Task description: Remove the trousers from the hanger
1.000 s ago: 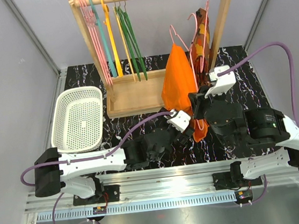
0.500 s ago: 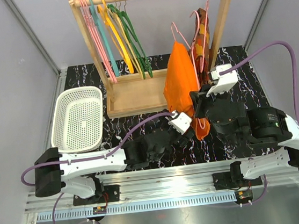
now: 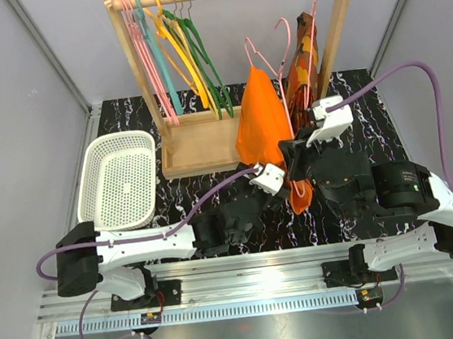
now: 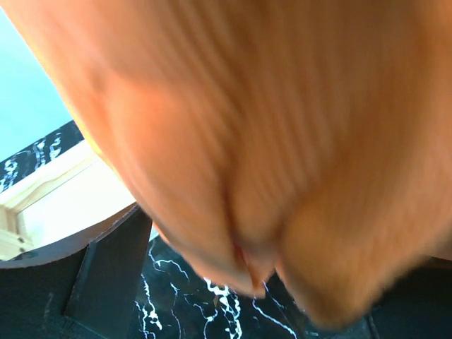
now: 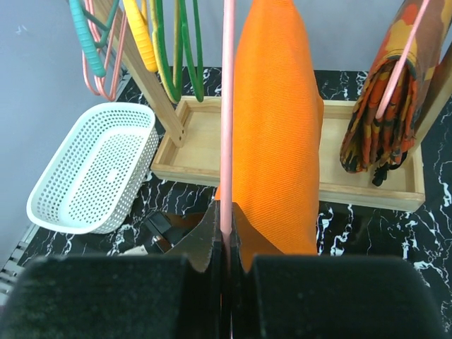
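Observation:
The bright orange trousers (image 3: pixel 261 125) hang draped on the thin pink hanger (image 3: pixel 266 50), which is held above the table in front of the wooden rack. My right gripper (image 5: pixel 226 215) is shut on the hanger's pink wire (image 5: pixel 227 106), with the trousers (image 5: pixel 275 127) just to the left of it. My left gripper (image 3: pixel 283 197) sits at the trousers' lower end. In the left wrist view, blurred orange cloth (image 4: pixel 282 127) fills the frame between its wide-open fingers (image 4: pixel 106 275). I cannot see that the pads press it.
A wooden rack (image 3: pixel 199 140) stands at the back with several pink, teal, yellow and green hangers (image 3: pixel 172 53) on its rail. A camouflage garment (image 3: pixel 303 54) hangs at its right end. A white perforated basket (image 3: pixel 117 182) lies on the left of the black marbled table.
The hanger with the trousers has shifted left and its hook now tilts further left. The hangers on the rail have swung. My left gripper moved slightly left under the cloth.

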Robot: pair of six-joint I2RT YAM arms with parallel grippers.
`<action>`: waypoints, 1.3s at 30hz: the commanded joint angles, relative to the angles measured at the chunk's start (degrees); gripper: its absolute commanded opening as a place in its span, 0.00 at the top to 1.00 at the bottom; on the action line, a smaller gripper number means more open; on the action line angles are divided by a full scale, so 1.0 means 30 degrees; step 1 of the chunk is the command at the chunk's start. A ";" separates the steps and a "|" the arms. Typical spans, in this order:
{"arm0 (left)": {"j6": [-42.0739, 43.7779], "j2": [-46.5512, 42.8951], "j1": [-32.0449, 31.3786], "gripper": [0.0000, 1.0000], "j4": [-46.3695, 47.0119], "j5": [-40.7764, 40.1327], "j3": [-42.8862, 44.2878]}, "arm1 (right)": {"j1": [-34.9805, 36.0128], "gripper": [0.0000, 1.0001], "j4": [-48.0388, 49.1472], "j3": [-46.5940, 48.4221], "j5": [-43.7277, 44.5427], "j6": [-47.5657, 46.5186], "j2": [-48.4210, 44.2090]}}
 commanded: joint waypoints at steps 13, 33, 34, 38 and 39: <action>-0.0234 -0.1376 0.0445 0.37 0.2730 -0.2151 0.1097 | 0.0141 1.00 0.0948 -0.0165 0.1131 0.2237 -0.0060; -0.0029 -0.1493 0.0474 0.79 0.2730 -0.1096 0.2620 | 0.0141 1.00 -0.0200 -0.1776 0.0341 0.3967 -0.0704; -0.0087 -0.1582 0.0474 0.89 0.2701 -0.0950 0.2649 | 0.0141 1.00 -0.0287 -0.1864 0.0428 0.4055 -0.0704; -0.0671 -0.2342 0.0474 1.00 0.2233 -0.0686 0.2767 | 0.0141 1.00 -0.1136 -0.2945 0.0956 0.5020 -0.1054; -0.0761 -0.2547 0.0474 1.00 0.2232 -0.0569 0.2738 | 0.0112 1.00 -0.1399 -0.3123 0.1015 0.5632 -0.1114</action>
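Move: The orange trousers hang in front of the open left gripper, their middle about 8 cm ahead of it, 2 cm left and 12 cm above; their lower folds come close to its fingers. From the right gripper, shut on the pink hanger, that middle is some 11 cm ahead, 3 cm left and 7 cm below. Counted from the left hand, the patterned trousers hang about 19 cm ahead, 7 cm right and 7 cm up, while the wooden tray lies roughly 19 cm ahead, 6 cm left and 22 cm below. The trousers are brought down to the left hand: the right hand keeps its shut grip on the hanger and lowers it roughly 5 cm in two stages, tipping slightly down. Meanwhile the left hand climbs about 5 cm along the lower cloth, easing a little forward and left, and near the top closes its fingers, pinching a fold at the trousers' left edge. ##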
